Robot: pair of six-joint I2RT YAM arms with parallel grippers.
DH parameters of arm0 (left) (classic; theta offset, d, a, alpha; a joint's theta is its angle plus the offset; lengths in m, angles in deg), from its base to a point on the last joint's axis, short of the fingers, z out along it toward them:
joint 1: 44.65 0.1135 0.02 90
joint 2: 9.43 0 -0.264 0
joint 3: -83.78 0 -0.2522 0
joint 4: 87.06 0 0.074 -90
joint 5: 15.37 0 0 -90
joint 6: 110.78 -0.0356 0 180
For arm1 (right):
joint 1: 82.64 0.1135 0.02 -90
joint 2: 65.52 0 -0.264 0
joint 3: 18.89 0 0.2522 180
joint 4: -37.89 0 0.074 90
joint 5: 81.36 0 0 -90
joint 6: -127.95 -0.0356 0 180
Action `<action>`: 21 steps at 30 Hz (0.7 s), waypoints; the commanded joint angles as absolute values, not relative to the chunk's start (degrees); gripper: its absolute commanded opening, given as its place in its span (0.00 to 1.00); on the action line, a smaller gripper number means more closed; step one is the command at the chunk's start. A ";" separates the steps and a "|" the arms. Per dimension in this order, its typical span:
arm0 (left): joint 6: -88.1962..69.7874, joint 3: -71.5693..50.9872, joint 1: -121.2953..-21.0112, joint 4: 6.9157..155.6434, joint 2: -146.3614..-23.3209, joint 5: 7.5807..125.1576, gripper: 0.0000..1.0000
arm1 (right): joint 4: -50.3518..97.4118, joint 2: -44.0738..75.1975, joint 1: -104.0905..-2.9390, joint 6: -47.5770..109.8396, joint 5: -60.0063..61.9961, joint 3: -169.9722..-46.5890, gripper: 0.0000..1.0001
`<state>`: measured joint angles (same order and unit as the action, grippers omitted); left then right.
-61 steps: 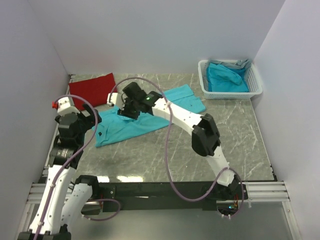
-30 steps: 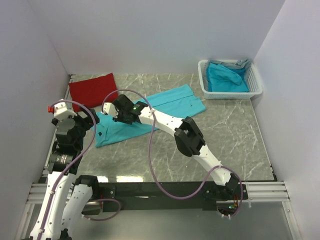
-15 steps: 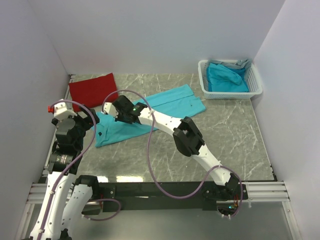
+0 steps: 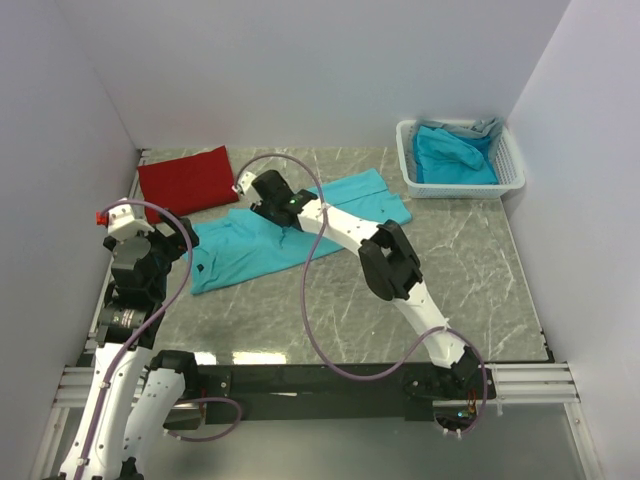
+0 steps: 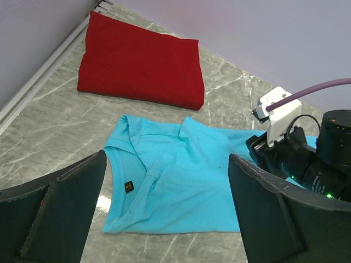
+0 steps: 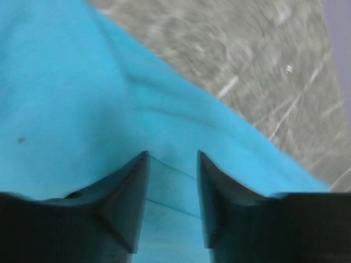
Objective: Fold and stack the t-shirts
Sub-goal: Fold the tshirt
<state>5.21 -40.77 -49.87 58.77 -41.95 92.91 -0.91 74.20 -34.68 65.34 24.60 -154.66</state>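
Observation:
A turquoise t-shirt (image 4: 240, 250) lies spread on the marble table, its collar to the left, with a small dark chest mark (image 5: 129, 187). My right gripper (image 4: 265, 205) reaches far left onto the shirt's back edge. In the right wrist view its jaws (image 6: 173, 159) stand partly apart with the turquoise cloth (image 6: 82, 82) below them and creases running to the tips. A folded red t-shirt (image 4: 185, 180) lies at the back left. My left gripper (image 4: 175, 240) hangs wide open and empty just left of the shirt (image 5: 181, 186).
A white slatted basket (image 4: 410, 160) at the back right holds another turquoise shirt (image 4: 455, 155) and a grey cloth (image 4: 485, 127). White walls close in the table on the left, back and right. The right arm's purple cable loops over the table's middle.
My right gripper has moved from the shirt's left middle back and to the right, to its far edge. The shirt's left part looks about the same. The left arm has stayed put.

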 commanded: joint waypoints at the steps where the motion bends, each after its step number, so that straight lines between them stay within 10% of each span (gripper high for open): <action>1: 4.18 -40.89 -49.93 60.81 -42.13 92.56 0.98 | 3.82 69.13 -35.00 62.56 28.33 -152.89 0.60; 3: 4.18 -40.89 -49.93 60.89 -42.22 92.47 0.98 | 4.35 67.64 -35.00 62.03 27.27 -151.92 0.74; 14: 4.00 -40.80 -49.93 60.98 -43.27 91.68 0.98 | -1.53 60.79 -39.13 62.19 15.87 -150.87 0.75; 21: 4.26 -40.80 -49.93 60.81 -44.06 90.89 0.98 | -7.16 44.96 -43.97 80.40 -7.97 -127.25 0.75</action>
<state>4.93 -40.79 -49.87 58.77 -43.94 92.21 -3.21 52.21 -42.48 69.02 4.25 -138.20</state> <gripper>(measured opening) 0.985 0.747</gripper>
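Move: The folded-over flap of the blue t-shirt ends right under the right fingertips, its corner about 1 cm below, 1 cm right and 2 cm back. The shirt's free right end lies some 28 cm right and 5 cm farther out than this hand, the red cloth about 19 cm left and 8 cm ahead. From the left hand, the flap corner is roughly 18 cm ahead, 23 cm right and 20 cm below. The flap is left where it was drawn to: the right fingers, already partly open, spread wider around its corner as the hand carries on barely 1 cm forward and right. The hand then lifts off about 8 cm, sweeping some 4 cm right and slightly back in the later part, above the shirt towards its free right end, wrist turning with it, fingers staying open. ##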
